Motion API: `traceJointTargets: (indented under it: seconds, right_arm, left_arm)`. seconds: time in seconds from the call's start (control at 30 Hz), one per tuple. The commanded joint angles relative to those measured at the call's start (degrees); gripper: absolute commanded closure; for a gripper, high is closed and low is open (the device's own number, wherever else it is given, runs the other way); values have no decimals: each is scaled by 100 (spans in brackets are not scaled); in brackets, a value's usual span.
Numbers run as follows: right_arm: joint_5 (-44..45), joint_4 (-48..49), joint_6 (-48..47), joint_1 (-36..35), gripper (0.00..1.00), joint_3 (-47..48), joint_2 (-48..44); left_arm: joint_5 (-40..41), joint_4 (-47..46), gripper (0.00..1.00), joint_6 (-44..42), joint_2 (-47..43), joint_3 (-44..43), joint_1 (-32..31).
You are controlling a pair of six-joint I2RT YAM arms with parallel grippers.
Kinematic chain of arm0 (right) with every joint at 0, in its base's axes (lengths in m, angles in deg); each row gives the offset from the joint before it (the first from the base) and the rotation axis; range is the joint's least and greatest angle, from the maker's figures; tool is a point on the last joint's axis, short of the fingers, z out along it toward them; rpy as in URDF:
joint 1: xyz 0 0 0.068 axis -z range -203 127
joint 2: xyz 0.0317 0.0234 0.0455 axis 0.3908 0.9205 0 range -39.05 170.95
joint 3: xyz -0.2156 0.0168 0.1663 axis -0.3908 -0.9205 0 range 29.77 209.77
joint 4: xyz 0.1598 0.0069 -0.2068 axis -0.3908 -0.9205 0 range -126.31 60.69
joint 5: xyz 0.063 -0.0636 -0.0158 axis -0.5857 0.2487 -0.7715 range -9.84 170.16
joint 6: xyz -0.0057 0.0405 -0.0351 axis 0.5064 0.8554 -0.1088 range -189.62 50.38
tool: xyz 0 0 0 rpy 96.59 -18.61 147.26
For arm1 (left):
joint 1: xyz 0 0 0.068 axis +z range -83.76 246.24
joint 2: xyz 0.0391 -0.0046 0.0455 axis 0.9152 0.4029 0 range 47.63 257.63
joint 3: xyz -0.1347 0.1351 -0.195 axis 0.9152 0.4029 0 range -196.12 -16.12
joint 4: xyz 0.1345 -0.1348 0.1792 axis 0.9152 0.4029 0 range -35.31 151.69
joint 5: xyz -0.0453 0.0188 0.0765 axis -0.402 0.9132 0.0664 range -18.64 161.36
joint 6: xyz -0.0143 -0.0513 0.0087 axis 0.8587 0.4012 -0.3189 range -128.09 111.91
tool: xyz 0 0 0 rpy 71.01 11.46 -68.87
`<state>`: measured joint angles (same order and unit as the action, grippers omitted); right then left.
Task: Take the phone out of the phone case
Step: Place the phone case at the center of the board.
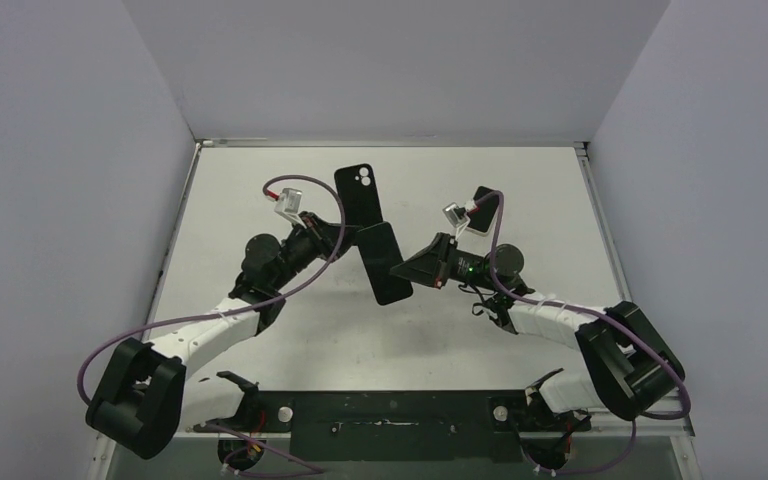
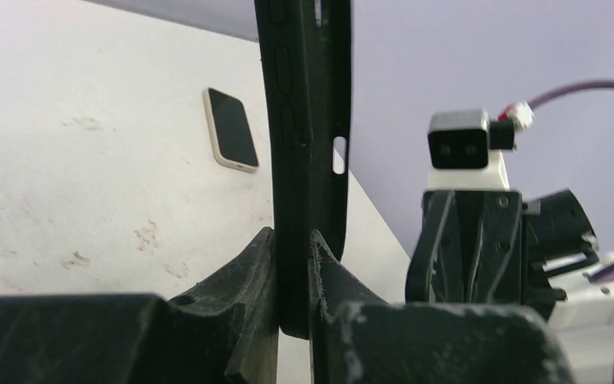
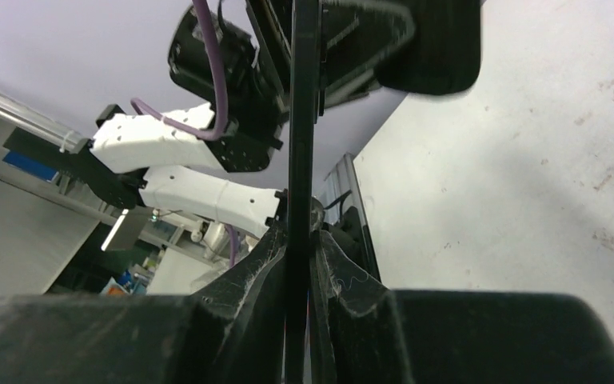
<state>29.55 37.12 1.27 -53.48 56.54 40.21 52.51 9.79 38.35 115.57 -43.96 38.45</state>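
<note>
The black phone case (image 1: 360, 195), camera cutout uppermost, hangs above the table in my left gripper (image 1: 348, 232). In the left wrist view the case (image 2: 308, 120) stands edge-on, and the left gripper (image 2: 293, 240) is shut on its lower end. The phone (image 1: 386, 264), a thin black slab, is held just below and right of the case by my right gripper (image 1: 407, 270). Seen edge-on in the right wrist view, the phone (image 3: 304, 120) has the right gripper (image 3: 304, 236) shut on it. Phone and case meet end to end; I cannot tell whether they touch.
A second phone (image 2: 230, 130) with a pale rim lies flat on the white table (image 1: 260, 190) at the back right, also showing as a dark shape (image 1: 484, 198) behind my right wrist. Grey walls close in the table on three sides.
</note>
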Motion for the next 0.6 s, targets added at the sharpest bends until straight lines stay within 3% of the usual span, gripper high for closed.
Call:
traceJointTargets:
  seconds: [0.0, 0.17, 0.4, 0.57]
  right_arm:
    - [-233, -133, -558, 9, 100, -14, -368]
    - [-213, -660, -939, 276, 100, -193, -713]
    - [450, -2836, -2432, 692, 100, -115, -1351]
    - [572, -3155, -2696, 896, 100, -92, -1437]
  left_arm:
    - [335, 177, 100, -302, 151, -547, 210]
    - [41, 834, 100, -522, 736, -1015, 583]
    - [-955, 1767, 100, -770, 1848, -1571, 1042]
    - [-1218, 2036, 100, -879, 2654, -1925, 1267]
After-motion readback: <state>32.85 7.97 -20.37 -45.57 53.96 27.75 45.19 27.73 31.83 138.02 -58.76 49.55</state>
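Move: The left gripper still holds the freed phone case by its near end, the case's middle some 8 cm ahead of the fingers. The board's centre lies about 13 cm ahead, 6 cm to the right and 20 cm below. The bare phone is about 8 cm back and 6 cm right, roughly level. The right gripper still grips that phone, its middle about 3 cm left and 1 cm ahead; the board's centre lies 23 cm ahead, 2 cm left and 20 cm below. Swing the left gripper, case held fast, forward about 8 cm and a little left, then bring it steeply down over the middle of the board, some 11 cm in all, tipping the fingers down about 20 degrees. Meanwhile keep hold of the phone with the right gripper, lowering it and drawing it right, away from the case, finally easing forward. ##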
